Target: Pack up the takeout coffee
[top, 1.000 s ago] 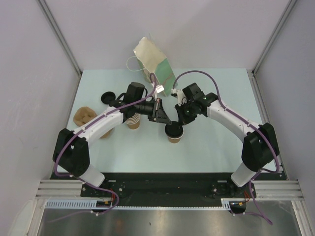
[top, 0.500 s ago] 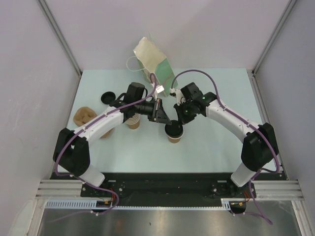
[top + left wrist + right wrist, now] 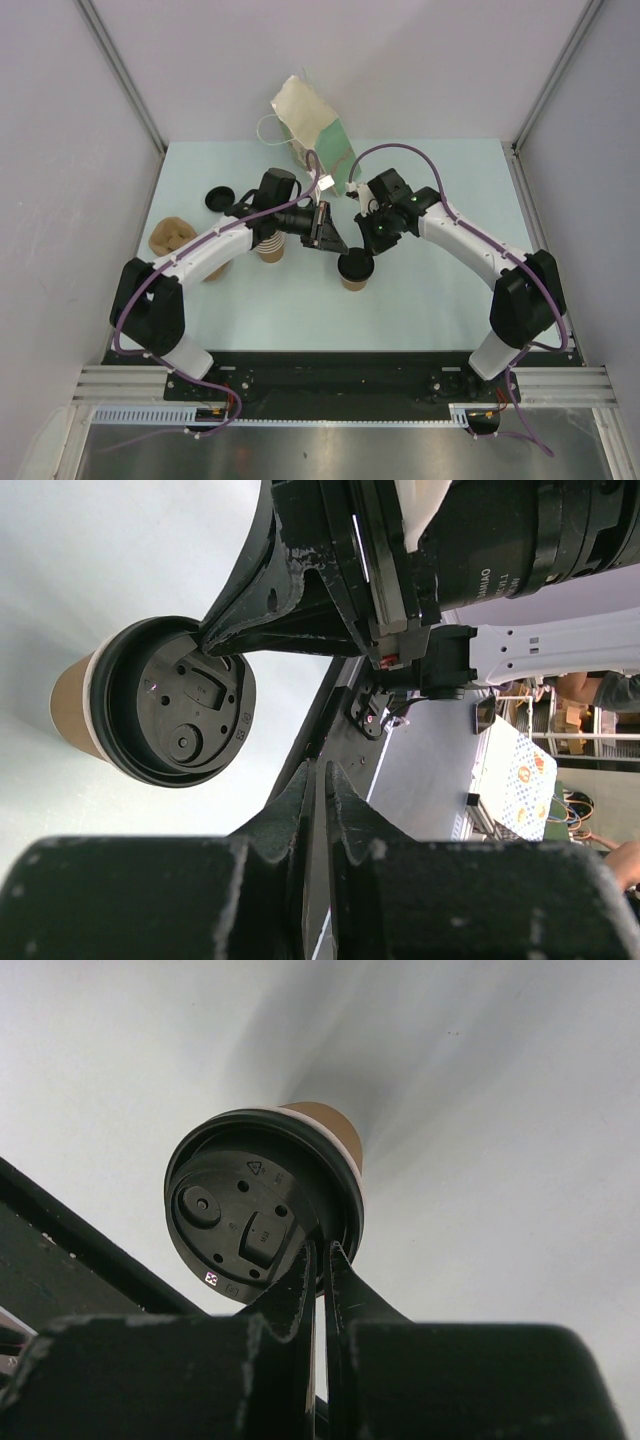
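The takeout coffee (image 3: 355, 268), a small brown paper cup with a black lid, stands at mid-table. In the left wrist view the coffee (image 3: 170, 705) is at the left, and in the right wrist view its lid (image 3: 250, 1215) fills the middle. My right gripper (image 3: 320, 1250) is shut, its tips resting on the lid's rim. From above, the right gripper (image 3: 364, 249) hangs just behind the cup. My left gripper (image 3: 320, 772) is shut with only a thin slit and nothing in it. It hovers beside the cup's back left (image 3: 337, 245).
A cream and green paper bag (image 3: 315, 130) stands at the back centre. A stack of lidless brown cups (image 3: 270, 247) sits under the left arm. A loose black lid (image 3: 217, 198) and a brown pulp carrier (image 3: 172, 236) lie at the left.
My left gripper has stayed in place beside the cup, its tips still at the lid's edge from above. The right gripper has shifted slightly over the lid.
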`<control>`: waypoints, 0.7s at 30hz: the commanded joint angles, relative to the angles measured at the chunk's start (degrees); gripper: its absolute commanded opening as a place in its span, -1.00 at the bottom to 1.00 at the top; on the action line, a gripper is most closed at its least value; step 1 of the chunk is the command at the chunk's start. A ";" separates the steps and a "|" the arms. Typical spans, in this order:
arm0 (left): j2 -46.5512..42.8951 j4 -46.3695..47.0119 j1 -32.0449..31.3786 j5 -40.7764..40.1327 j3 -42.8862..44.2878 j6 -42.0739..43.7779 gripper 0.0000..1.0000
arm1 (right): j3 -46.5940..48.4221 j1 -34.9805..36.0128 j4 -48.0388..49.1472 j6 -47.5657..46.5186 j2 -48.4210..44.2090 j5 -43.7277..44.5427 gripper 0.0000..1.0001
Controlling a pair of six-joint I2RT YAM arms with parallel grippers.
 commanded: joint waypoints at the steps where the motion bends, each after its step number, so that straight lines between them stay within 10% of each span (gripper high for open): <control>1: -0.06 0.23 -0.04 -0.29 0.48 0.55 -0.77 | 2.38 0.04 -0.25 -0.39 0.64 -0.36 -1.00; 10: 0.38 0.23 -0.04 -0.55 0.48 0.64 -0.74 | 2.30 -0.23 -0.60 -0.57 1.78 -1.42 -0.92; 21: 0.46 0.85 -0.04 0.06 0.04 0.81 -0.70 | 3.17 -1.28 -1.04 -0.48 -0.15 -2.82 -0.26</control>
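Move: The lidded cup stands right at the right hand's closed tips, which are on the far-right edge of its black lid: the cup's middle is about 3 cm back, 4 cm to the left and 5 cm below. The cup stack is roughly 26 cm left of this hand and 3 cm farther out, and the bag some 27 cm ahead and 9 cm left. From the left hand the same cup lies about 2 cm to the right, 1 cm ahead and 12 cm down. Already on the far-right rim of the lid, the shut fingertips of the right hand press down on it, sinking about 1 cm with hardly any sideways travel. The hand then stops at that height and the fingers spread to about a third open, one tip still over the lid's edge and the other out beyond it. ##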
